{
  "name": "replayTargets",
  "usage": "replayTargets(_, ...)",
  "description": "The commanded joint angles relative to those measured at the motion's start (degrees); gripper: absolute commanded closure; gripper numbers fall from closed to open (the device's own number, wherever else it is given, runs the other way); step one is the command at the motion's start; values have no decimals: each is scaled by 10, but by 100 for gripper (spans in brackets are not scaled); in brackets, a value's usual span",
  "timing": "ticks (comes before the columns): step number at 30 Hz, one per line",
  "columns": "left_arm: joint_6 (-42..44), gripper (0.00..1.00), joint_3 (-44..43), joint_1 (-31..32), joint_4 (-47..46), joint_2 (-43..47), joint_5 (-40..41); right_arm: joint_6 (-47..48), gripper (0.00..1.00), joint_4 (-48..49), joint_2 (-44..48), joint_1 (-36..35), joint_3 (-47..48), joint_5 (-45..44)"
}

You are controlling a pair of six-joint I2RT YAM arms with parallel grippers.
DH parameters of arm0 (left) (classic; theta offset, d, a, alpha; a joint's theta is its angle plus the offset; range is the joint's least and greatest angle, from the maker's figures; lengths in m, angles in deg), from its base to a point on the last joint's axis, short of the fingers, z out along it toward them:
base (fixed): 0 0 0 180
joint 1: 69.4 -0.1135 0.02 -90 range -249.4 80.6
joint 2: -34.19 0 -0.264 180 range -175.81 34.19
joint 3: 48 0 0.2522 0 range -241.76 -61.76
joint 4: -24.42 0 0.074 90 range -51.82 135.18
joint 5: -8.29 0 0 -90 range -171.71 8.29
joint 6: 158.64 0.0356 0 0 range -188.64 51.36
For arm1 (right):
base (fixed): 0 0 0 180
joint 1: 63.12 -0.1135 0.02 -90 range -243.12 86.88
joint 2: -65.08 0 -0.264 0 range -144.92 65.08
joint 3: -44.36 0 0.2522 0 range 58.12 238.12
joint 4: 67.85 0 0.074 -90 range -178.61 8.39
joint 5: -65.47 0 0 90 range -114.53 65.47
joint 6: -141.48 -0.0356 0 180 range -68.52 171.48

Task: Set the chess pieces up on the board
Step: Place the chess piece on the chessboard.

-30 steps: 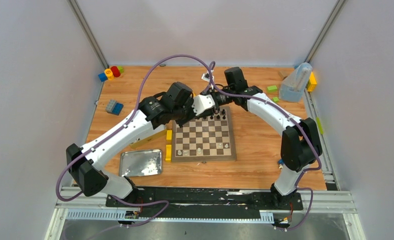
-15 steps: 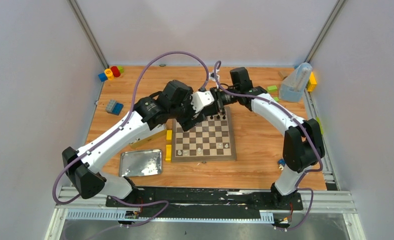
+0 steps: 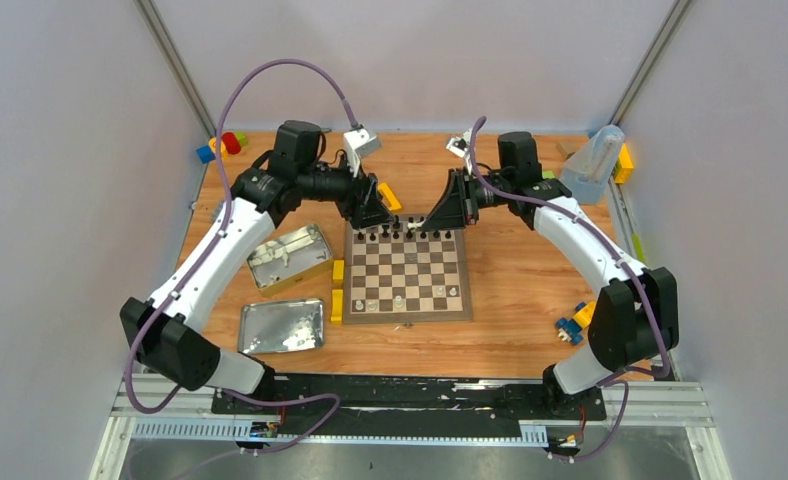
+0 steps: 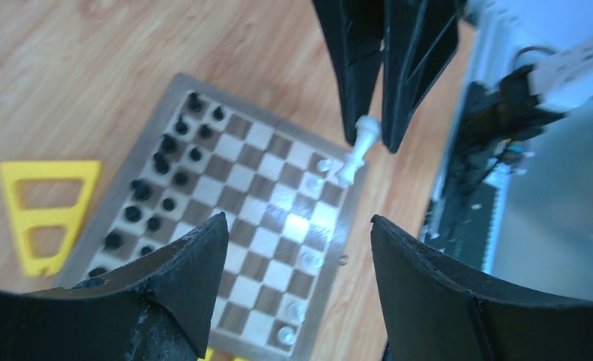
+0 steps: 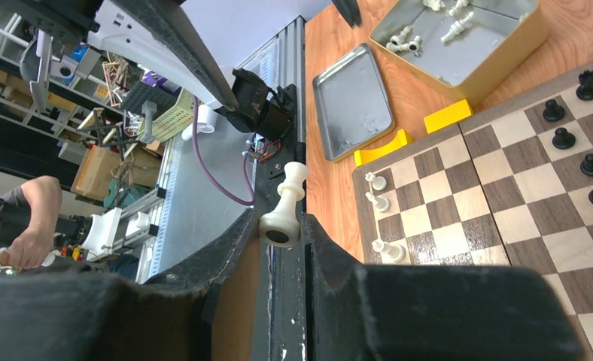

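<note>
The board lies mid-table, with black chess pieces along its far rows and a few white ones near the front edge. My right gripper hovers over the board's far edge, shut on the base of a white chess piece. That piece also shows in the left wrist view, sticking out between the right fingers. Facing it from the left, my left gripper hangs open and holds nothing. More white pieces lie in the open tin.
The tin's lid rests front left of the board. Yellow blocks sit along the board's left edge, another behind it. Coloured toys are at the back left, a clear container back right, a small toy right.
The two grippers, close together over the board's far edge before, have drawn apart. The left jaws have opened and risen. The right gripper keeps the white piece.
</note>
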Motion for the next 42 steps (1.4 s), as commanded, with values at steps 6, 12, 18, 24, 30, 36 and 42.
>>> replayTargets(6, -181, 26, -5, -17, -144, -62, -228, -17, 100, 56, 24, 6, 0, 42)
replayTargets(12, -248, 30, 17, -16, -208, -84, -275, -32, 100, 72, 24, 9, 1, 45)
replayTargets(18, -267, 31, 38, -16, -234, -93, -284, -49, 100, 89, 17, 13, 2, 52)
replayTargets(24, -285, 35, 45, -13, -256, -97, -296, -68, 100, 107, 8, 14, 4, 55)
replayTargets(30, -289, 46, 49, -6, -264, -97, -300, -81, 100, 122, 1, 14, 7, 56)
replayTargets(36, -298, 50, 52, -4, -275, -98, -304, -86, 100, 129, -1, 14, 9, 54)
replayTargets(42, -301, 51, 55, -2, -278, -96, -305, -89, 100, 134, -2, 15, 8, 54)
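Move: The white chess piece, held by its base in the right fingers with its head towards the left gripper, is about 8 cm to the left hand's right, 3 cm back and 2 cm below. The board's middle is about 5 cm right of the left hand, neither ahead nor back, and the black rows 8 cm farther out, both roughly 25 cm below. The piece's middle is 2 cm to the right hand's left, level; from there the left gripper is 10 cm left, 3 cm ahead and 2 cm above. The right fingers keep their pinch on the piece's base and lift it about 2.5 cm to meet the left gripper. The left hand heads right about 5 cm, then eases back some 2 cm, swinging its fingers about 35 degrees clockwise and up to point nearly level to the right, and partly closes around the piece's head; no firm touch can be seen yet. ##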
